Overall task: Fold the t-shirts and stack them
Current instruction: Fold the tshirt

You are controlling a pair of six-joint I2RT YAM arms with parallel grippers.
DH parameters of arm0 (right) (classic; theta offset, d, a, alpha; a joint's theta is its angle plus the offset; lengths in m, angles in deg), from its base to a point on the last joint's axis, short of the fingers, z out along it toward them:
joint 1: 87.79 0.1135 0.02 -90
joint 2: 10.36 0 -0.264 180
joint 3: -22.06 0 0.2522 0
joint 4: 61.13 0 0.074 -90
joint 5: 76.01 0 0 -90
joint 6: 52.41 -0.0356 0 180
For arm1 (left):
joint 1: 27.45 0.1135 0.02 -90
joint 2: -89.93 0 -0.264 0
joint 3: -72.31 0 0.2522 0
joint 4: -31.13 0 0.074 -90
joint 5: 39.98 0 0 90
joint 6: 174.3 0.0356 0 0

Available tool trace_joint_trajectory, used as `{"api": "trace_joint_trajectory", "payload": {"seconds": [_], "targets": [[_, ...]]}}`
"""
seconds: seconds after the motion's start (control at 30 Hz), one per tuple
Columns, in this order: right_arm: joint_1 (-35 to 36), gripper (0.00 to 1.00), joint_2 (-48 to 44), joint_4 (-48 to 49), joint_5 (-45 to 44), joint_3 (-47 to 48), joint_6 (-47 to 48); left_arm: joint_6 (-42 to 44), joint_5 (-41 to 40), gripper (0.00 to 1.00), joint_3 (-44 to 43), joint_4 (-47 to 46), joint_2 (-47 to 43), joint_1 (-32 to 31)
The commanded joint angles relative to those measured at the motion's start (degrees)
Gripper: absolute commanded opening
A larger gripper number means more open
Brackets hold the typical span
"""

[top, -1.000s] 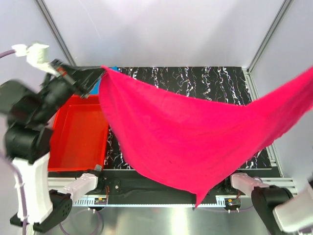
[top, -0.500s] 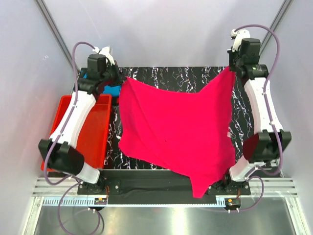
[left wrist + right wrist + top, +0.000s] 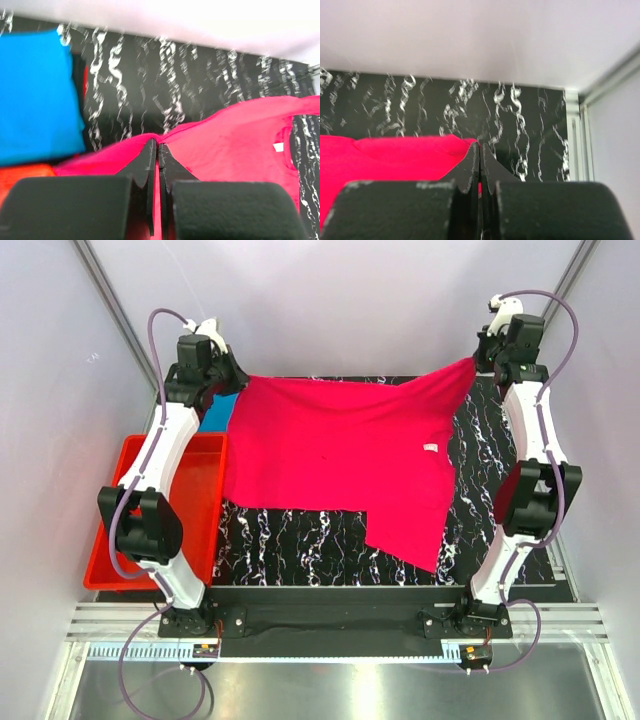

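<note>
The magenta-pink t-shirt (image 3: 340,455) is stretched across the far half of the black marbled table (image 3: 300,545), its lower right part trailing toward the near edge. At the far left my left gripper (image 3: 232,383) is shut on one corner of the pink t-shirt (image 3: 240,145). My right gripper (image 3: 476,364) is shut on the opposite corner at the far right, pink cloth (image 3: 385,155) showing between its jaws. The turquoise-blue t-shirt (image 3: 216,412) lies folded at the far left, partly hidden by my left arm; the left wrist view shows the blue t-shirt (image 3: 35,95) plainly.
A red plastic tray (image 3: 160,525) stands along the table's left side. A metal frame rail (image 3: 555,540) borders the table on the right, with grey walls close around.
Both arms have come down. The pink t-shirt, hanging in the air before, now lies spread over the far half of the table.
</note>
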Motion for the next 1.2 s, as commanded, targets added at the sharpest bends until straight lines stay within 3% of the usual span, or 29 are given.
{"api": "trace_joint_trajectory", "payload": {"seconds": [0.0,0.23,0.57,0.67,0.73,0.9,1.17], "targets": [[-0.31,0.0,1.25,5.97,4.15,4.84,-0.66,2.11,3.15,0.0,-3.05,-7.39,1.1,-0.13],[-1.28,0.0,2.66,7.12,6.0,0.53,-2.77,7.38,2.9,0.0,-8.4,-5.56,8.82,0.04],[-4.62,0.0,-1.82,2.89,-2.17,-5.28,-6.2,8.62,4.48,0.0,-13.95,-5.91,17.8,2.24],[-4.8,0.0,-0.24,0.96,2.29,-4.48,-9.44,7.74,5.36,0.0,-12.63,-7.75,18.5,2.24],[-4.8,0.0,0.29,-0.79,5.71,-5.53,-17.22,6.95,6.32,0.0,-11.06,-8.8,18.51,2.15],[-4.71,0.0,-2.51,7.78,14.42,-21.07,-32.7,6.33,7.03,0.0,-9.2,-10.13,18.15,2.15],[-3.57,0.0,-4.37,8.78,13.56,-36.55,-39.59,5.72,8.52,0.0,-6.13,-9.33,16.49,1.98]]}}
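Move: The shut right gripper holds the pink t-shirt's far right corner; the middle of the t-shirt's spread body is about 38 cm left, 10 cm back and 28 cm below. The white tag is roughly 10 cm left and 6 cm back of that hand, some 25 cm lower. From the left gripper, holding the far left corner, that middle is 27 cm right and 3 cm back; the blue cloth sits 22 cm farther out and 18 cm left, the red bin 20 cm back and 21 cm left. The left hand keeps its pinch and, after a slight rise, carries its corner forward about 7 cm and down some 10 cm towards the table. The right hand, also still shut on the cloth, hovers briefly, sinks while easing right, then swings down, back and left towards the spread body, ending about 21 cm lower and 10 cm nearer the base, its left side rolling up some 40 degrees as the fingers tip downward. ##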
